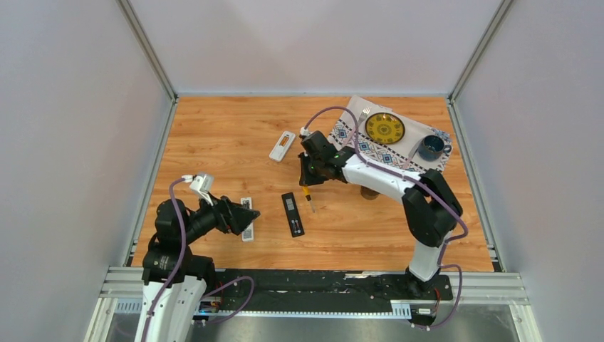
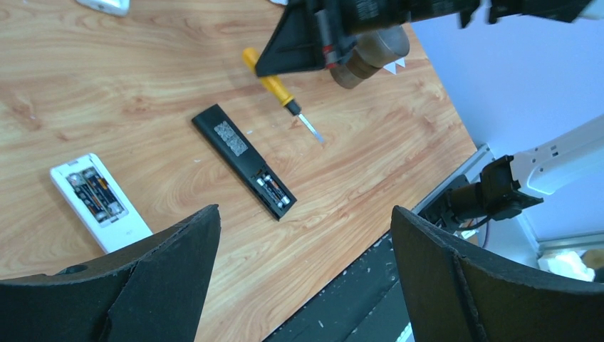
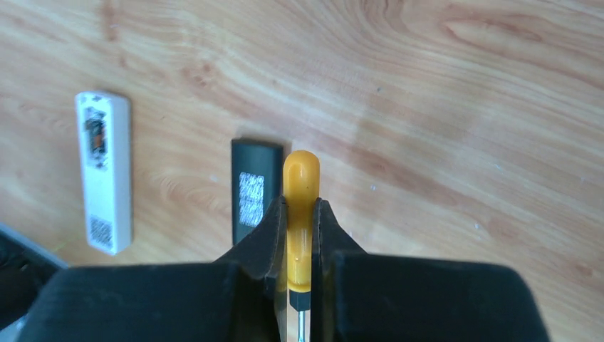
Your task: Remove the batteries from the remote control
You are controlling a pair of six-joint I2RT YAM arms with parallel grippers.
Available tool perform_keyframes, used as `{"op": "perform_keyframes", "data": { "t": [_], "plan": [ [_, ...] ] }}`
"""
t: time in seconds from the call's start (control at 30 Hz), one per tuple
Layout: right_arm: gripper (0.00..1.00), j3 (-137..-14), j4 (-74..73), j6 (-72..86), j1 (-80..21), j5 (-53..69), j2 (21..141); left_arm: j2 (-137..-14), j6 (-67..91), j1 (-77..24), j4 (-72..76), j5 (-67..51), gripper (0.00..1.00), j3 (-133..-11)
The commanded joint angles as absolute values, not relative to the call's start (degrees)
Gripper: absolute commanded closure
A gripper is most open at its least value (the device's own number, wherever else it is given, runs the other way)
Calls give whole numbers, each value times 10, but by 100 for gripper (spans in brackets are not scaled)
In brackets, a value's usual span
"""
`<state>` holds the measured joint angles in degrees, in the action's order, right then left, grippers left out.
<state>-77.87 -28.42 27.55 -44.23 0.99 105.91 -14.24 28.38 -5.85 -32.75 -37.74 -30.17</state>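
Note:
A black remote control (image 2: pixel 242 160) lies face down on the wood table, its compartment open with dark, silver-ended batteries (image 2: pixel 274 191) inside. To its left lies a white remote control (image 2: pixel 100 199), also open, with batteries (image 2: pixel 96 194) in it. My right gripper (image 3: pixel 300 206) is shut on the yellow handle of a screwdriver (image 3: pixel 300 178) just right of the black remote (image 1: pixel 293 214); the blade points toward the table's near edge. My left gripper (image 2: pixel 305 214) hangs open beside the white remote (image 1: pixel 247 219), with nothing between its fingers.
A second white remote control (image 1: pixel 282 145) lies farther back. A brown jar-like cylinder (image 1: pixel 369 192) sits under the right arm. At the back right a patterned cloth (image 1: pixel 356 142) carries a yellow plate (image 1: pixel 384 128), a fork and a blue mug (image 1: pixel 431 147).

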Motion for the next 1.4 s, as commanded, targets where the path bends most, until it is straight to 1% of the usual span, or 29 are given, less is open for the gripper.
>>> {"op": "perform_keyframes", "data": {
  "t": [0.0,0.13,0.23,0.33,0.37,0.43,0.47,0.53,0.57,0.77,0.83,0.97,1.03,1.13,1.2,1.23,1.27,1.3,1.33,1.37],
  "plan": [
    [100,-722,-224,266,-419,72,970,-142,323,-54,-272,-398,6,-267],
    [100,-668,-201,259,-409,103,900,-156,323,-56,-252,-401,7,-259],
    [100,-641,-185,254,-408,115,851,-177,322,-76,-246,-379,7,-264],
    [100,-628,-181,251,-407,134,814,-219,324,-141,-226,-325,7,-269],
    [100,-624,-178,253,-407,137,796,-235,321,-186,-219,-287,7,-274],
    [100,-614,-164,265,-406,136,778,-293,312,-234,-207,-252,7,-298],
    [100,-605,-159,267,-405,135,760,-316,310,-276,-199,-229,7,-308],
    [100,-593,-140,286,-402,134,745,-371,317,-311,-173,-217,7,-328],
    [100,-579,-133,294,-400,138,730,-387,325,-339,-131,-215,7,-330],
    [100,-514,-21,381,-395,176,675,-503,399,-423,105,-215,6,-318],
    [100,-492,18,400,-395,184,667,-549,411,-438,143,-213,6,-330],
    [100,-483,24,421,-395,186,657,-620,433,-453,220,-207,7,-345],
    [100,-475,25,428,-396,177,651,-642,432,-456,218,-204,8,-366],
    [100,-474,15,430,-395,158,637,-674,427,-464,212,-202,19,-388],
    [100,-475,5,428,-395,142,627,-682,426,-468,216,-198,35,-391],
    [100,-476,2,426,-396,136,623,-683,425,-468,214,-193,45,-393],
    [100,-480,-18,424,-396,124,616,-686,425,-468,203,-189,66,-395],
    [100,-479,-25,420,-396,120,613,-686,424,-468,199,-187,75,-397],
    [100,-479,-26,418,-396,118,605,-686,424,-468,193,-183,89,-397],
    [100,-476,-27,418,-396,113,600,-687,425,-468,192,-183,95,-396]
  ]
}}
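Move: The yellow screwdriver, held by its handle in the right hand, has its middle about 12 cm ahead of the left hand, 17 cm to its right and 15 cm below. From the left hand, the black remote is roughly 10 cm ahead, 11 cm right and 20 cm down; the white remote is 8 cm ahead, 4 cm left, equally low. The screwdriver's middle lies some 3 cm back, 1 cm right and 2 cm below the right hand. The screwdriver is brought up about 15 cm by the right hand, which also draws back some 6 cm and rolls its left side up nearly 40 degrees, still gripping the handle. The left hand dips, then swings about 20 cm right and a little forward, turning clockwise, and shuts its open fingers around the handle's lower end by the black collar. ##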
